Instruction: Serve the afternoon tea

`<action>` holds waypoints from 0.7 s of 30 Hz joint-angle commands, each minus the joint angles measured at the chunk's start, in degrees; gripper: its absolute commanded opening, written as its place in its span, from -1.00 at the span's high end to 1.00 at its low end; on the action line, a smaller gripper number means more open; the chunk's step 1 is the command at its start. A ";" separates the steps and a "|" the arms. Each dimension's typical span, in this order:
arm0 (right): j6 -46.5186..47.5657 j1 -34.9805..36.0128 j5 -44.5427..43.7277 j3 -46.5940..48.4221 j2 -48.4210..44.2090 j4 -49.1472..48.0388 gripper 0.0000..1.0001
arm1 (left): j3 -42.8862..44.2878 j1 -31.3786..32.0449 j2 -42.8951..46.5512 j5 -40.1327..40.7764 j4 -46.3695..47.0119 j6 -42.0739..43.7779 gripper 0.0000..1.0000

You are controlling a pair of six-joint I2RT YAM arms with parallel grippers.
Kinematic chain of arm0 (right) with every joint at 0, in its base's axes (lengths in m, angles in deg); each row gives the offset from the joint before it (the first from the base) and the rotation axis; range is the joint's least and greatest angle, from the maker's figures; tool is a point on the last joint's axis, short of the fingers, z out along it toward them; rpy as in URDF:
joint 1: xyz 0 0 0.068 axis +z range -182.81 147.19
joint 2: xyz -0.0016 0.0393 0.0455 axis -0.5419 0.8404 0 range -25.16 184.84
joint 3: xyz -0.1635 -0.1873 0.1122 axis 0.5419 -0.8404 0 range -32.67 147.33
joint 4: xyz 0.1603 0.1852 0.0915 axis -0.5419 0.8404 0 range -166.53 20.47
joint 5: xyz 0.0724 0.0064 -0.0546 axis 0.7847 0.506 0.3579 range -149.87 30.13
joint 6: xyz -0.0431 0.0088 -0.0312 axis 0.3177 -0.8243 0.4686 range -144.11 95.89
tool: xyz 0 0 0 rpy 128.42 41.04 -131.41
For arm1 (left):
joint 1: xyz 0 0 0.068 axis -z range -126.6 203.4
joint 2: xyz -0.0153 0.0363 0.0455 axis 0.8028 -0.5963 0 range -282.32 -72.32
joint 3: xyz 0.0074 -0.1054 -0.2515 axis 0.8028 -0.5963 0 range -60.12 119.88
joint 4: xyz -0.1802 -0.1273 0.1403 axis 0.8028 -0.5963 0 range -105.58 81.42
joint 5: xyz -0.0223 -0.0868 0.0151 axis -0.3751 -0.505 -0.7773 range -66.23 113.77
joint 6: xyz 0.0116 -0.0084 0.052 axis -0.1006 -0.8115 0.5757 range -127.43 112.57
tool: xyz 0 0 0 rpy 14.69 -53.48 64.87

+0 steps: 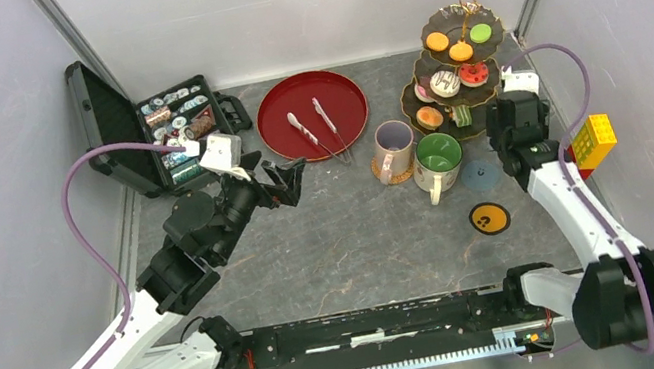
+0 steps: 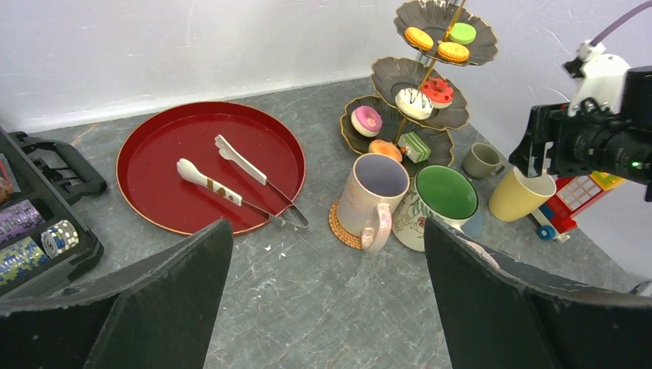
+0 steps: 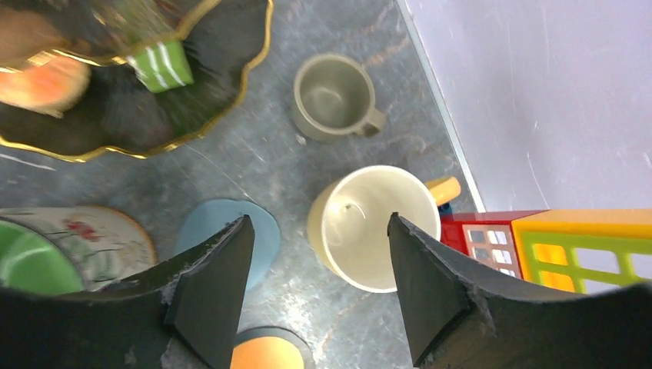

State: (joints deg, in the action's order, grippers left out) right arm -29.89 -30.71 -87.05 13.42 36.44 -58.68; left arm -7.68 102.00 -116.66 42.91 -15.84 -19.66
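The dark three-tier stand with small toy cakes is at the back right. A beige mug and a green-lined mug stand before it. In the right wrist view a yellow mug stands upright beside a small grey mug. My right gripper is open just above the yellow mug, one fingertip over its mouth and the other outside its wall, over a blue coaster. My left gripper hangs open over bare table, holding nothing.
A round red tray holds one pair of tongs. An open black case stands at the back left. A colourful toy block house sits against the right wall beside the yellow mug. An orange coaster lies in front.
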 commanded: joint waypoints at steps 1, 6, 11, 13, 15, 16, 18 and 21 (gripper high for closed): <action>2.60 -3.71 2.03 1.15 4.48 2.22 -0.28 | 1.78 0.48 0.68 0.46 1.20 -1.33 -1.00; 1.25 -6.72 3.70 -0.25 7.90 0.29 0.11 | 1.87 1.04 0.75 0.55 1.25 -1.15 -1.00; 0.46 -8.64 5.13 -2.29 10.89 -2.52 0.33 | 1.87 1.14 0.78 0.73 1.20 -1.04 -1.00; 0.17 -8.70 7.92 -2.49 11.68 -3.41 0.42 | 1.87 1.14 0.77 0.73 1.18 -1.04 -1.00; -0.18 -8.70 9.42 -2.74 12.27 -3.79 0.48 | 1.82 1.08 0.66 0.66 1.20 -1.11 -1.00; -0.36 -8.70 9.55 -2.84 12.42 -3.82 0.52 | 1.87 1.14 0.63 0.64 1.20 -1.12 -1.00; -0.37 -8.70 9.31 -3.16 12.69 -3.74 0.60 | 1.88 1.10 0.50 0.68 1.20 -1.12 -1.00; -0.19 -8.70 8.67 -4.26 12.23 -3.47 0.77 | 1.87 1.15 0.38 0.47 1.21 -1.13 -1.00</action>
State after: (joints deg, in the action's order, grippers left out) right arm -29.74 -39.10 -78.79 10.82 48.90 -61.50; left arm -7.68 102.78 -116.50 43.11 -15.87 -19.66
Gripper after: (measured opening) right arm 0.159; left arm 0.997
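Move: The cream cup stands about 6 cm to the right of my right hand, 2 cm back and some 13 cm below. The grey cup is 8 cm farther out than it, the blue coaster about 11 cm to its left and roughly level with it, and the toy house some 10 cm to its right and 3 cm nearer me. From my left hand, the cream cup lies about 9 cm ahead, 50 cm to the right and 31 cm down. I sink my right hand about 8 cm onto the left rim of the cream cup, easing some 3 cm to the right on the way and tipping the fingers roughly 10 degrees farther down. Meanwhile I bring the wide fingers nearly shut astride the cup's left wall, right finger inside the cup and left finger outside, ready to pinch it. ##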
